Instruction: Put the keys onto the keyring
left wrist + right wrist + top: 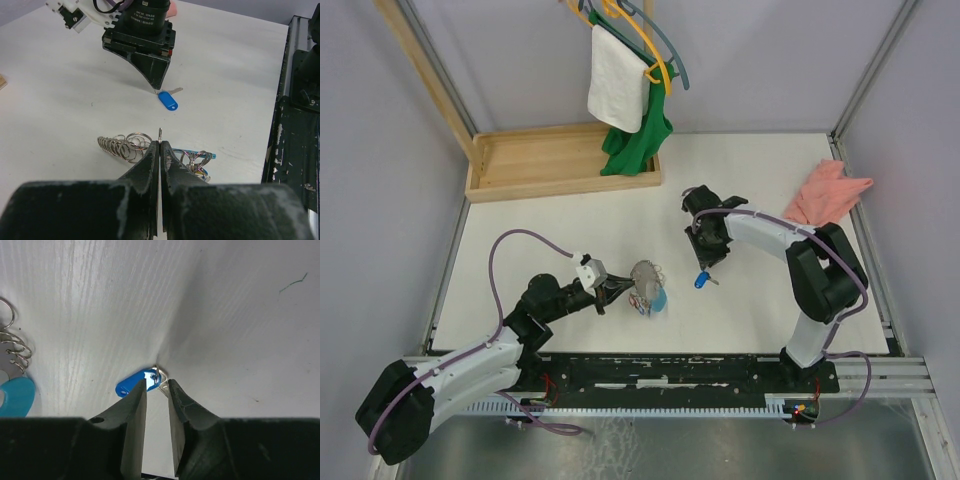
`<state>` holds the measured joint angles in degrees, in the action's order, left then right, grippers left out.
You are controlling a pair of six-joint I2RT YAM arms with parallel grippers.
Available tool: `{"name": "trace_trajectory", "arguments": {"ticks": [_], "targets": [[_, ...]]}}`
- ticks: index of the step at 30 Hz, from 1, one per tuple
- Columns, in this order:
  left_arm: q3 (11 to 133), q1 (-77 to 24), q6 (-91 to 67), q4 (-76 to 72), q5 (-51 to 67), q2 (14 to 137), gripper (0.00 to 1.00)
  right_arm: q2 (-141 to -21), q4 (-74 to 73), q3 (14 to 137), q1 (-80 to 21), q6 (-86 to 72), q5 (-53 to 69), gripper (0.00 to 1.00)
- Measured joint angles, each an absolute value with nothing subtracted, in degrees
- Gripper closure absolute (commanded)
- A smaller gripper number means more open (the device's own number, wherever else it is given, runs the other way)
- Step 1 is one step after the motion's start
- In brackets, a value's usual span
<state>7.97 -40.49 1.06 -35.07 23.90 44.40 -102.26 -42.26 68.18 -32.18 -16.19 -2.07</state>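
Observation:
A key with a blue head (702,280) lies flat on the white table (560,225). My right gripper (708,262) hangs just above it, tips down. In the right wrist view the jaws of this gripper (157,382) stand a little apart, open, with the blue key (131,385) and its metal blade just past the tips. My left gripper (160,144) is shut on a thin keyring (160,133) that stands upright on edge between its fingertips. From it hangs a bunch of rings (125,145). The blue key (168,100) rests beyond, under the right gripper (156,85).
A teal tag (660,299) and more rings (197,159) hang in the bunch. At the back left stands a wooden tray (565,180), with a white towel (616,90) and a green cloth (638,140) on hangers. A pink cloth (825,192) sits back right.

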Motion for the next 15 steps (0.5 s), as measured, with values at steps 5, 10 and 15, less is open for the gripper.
{"name": "trace_trajectory", "arguments": {"ticks": [5, 10, 15], "targets": [[7.99, -40.49, 1.08, -34.74, 24.10, 44.31, 0.97, -99.88, -41.58, 66.57, -31.31, -16.14, -1.93, 0.51], [8.05, -40.49, 1.08, -34.65, 24.16, 44.31, 0.97, -94.96, -40.69, 61.10, -30.57, -16.25, -0.49, 0.44], [8.19, -40.49, 1.08, -34.44, 24.25, 44.34, 0.97, -94.65, -39.13, 57.12, -30.26, -16.71, 0.95, 0.40]]}}
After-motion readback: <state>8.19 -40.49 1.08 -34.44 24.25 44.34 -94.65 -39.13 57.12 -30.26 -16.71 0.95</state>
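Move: The keys, a small key on a ring with the blue tag, lie on the table almost under the right hand, roughly 3 cm behind its fingertips, level with them sideways and some 3 cm below. The keyring hangs from the left fingers about 12 cm to the right hand's left, 6 cm farther back and perhaps 6 cm higher. From the left hand the keys are about 15 cm to its right, 6 cm ahead and 15 cm down. The right hand, its fingers still pointing down at the table, lifts about 1 cm and then draws back about 3.5 cm and some 2 cm to the right, sinking about 2 cm towards the end so that the gap comes over the key's blade beside the blue tag. The fingers spread all the while from about a quarter to over half open, with no touch on the keys to be seen at the end, and the left hand stays still, keeping its shut grip on the keyring. ##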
